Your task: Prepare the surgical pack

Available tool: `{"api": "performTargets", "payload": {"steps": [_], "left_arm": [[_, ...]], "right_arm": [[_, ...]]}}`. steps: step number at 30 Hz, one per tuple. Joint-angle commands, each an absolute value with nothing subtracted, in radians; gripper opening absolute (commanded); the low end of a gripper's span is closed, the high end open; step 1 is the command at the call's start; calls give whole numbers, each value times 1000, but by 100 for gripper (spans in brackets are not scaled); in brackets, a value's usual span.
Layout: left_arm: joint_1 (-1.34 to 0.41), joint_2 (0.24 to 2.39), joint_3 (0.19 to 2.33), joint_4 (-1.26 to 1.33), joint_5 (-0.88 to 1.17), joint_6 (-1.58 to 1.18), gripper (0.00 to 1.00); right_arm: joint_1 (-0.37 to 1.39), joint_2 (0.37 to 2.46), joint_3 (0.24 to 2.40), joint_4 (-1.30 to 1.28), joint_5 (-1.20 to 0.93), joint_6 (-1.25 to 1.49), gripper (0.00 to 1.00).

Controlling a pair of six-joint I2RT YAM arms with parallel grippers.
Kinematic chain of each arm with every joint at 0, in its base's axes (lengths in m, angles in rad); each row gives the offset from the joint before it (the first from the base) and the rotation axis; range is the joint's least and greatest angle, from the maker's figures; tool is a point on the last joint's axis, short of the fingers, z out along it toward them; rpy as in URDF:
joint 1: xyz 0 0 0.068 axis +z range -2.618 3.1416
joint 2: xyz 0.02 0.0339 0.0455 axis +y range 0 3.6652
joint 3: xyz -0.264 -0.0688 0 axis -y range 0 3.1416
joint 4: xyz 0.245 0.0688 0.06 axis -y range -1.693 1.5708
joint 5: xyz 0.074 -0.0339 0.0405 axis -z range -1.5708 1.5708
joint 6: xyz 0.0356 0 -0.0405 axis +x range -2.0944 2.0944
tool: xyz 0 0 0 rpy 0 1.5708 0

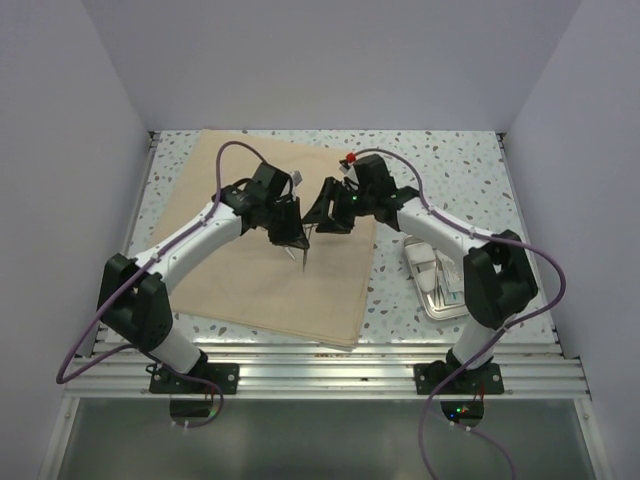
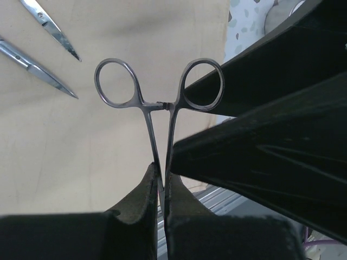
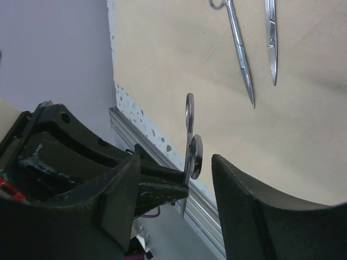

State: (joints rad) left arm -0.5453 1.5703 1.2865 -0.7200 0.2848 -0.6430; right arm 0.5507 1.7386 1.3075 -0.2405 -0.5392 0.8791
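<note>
The tan cloth sheet (image 1: 260,280) of the surgical pack lies spread on the table. Above its middle, my left gripper (image 1: 288,232) (image 2: 161,174) is shut on the shanks of steel forceps (image 2: 160,103), whose two ring handles point away from it. My right gripper (image 1: 326,214) (image 3: 178,160) faces it with jaws open, one finger on each side of the forceps' rings (image 3: 191,142), seen edge-on. I cannot tell whether a finger touches them. Two more steel instruments (image 2: 40,70) (image 3: 241,59) lie flat on the cloth beyond.
A small shiny steel tray (image 1: 437,304) holding white packets sits on the speckled tabletop right of the cloth, beside the right arm's base. Grey walls close in the table on three sides. An aluminium rail (image 1: 320,365) runs along the near edge.
</note>
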Motion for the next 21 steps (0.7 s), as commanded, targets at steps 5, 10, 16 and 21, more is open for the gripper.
{"api": "performTargets", "payload": {"steps": [5, 10, 16, 21], "left_arm": [[-558, 1551, 1351, -678, 318, -641, 0], [-563, 1557, 1350, -651, 351, -632, 0], [-549, 1572, 1348, -618, 357, -611, 53], [-482, 1598, 1345, -620, 356, -606, 62]], "right_arm": [[566, 1779, 1331, -221, -522, 900, 51], [566, 1833, 1385, -304, -523, 839, 10], [565, 1815, 1503, -605, -346, 637, 0], [558, 1746, 1574, -925, 31, 436, 0]]}}
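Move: The hemostat is shut in the left fingers just below its rings, its middle about 2 cm back and 1 cm below that hand, and about 4 cm back, 2 cm left and 5 cm below the open right hand. On the cloth some 17 cm below the right hand, one pair of scissors lies about 7 cm ahead and 4 cm left, the other 5 cm ahead and 7 cm left. The tray is 29 cm to its right and 6 cm back. The right hand sinks about 3 cm over the ring end of the hemostat, its fingers closing to pinch it near the rings while the left hand keeps its hold, almost still. Once the right fingers are shut, the left fingers open and let go, and the right hand carries the hemostat about 5 cm to the right, towards the tray and slightly lower, its fingertips swinging some 20 degrees further down. ##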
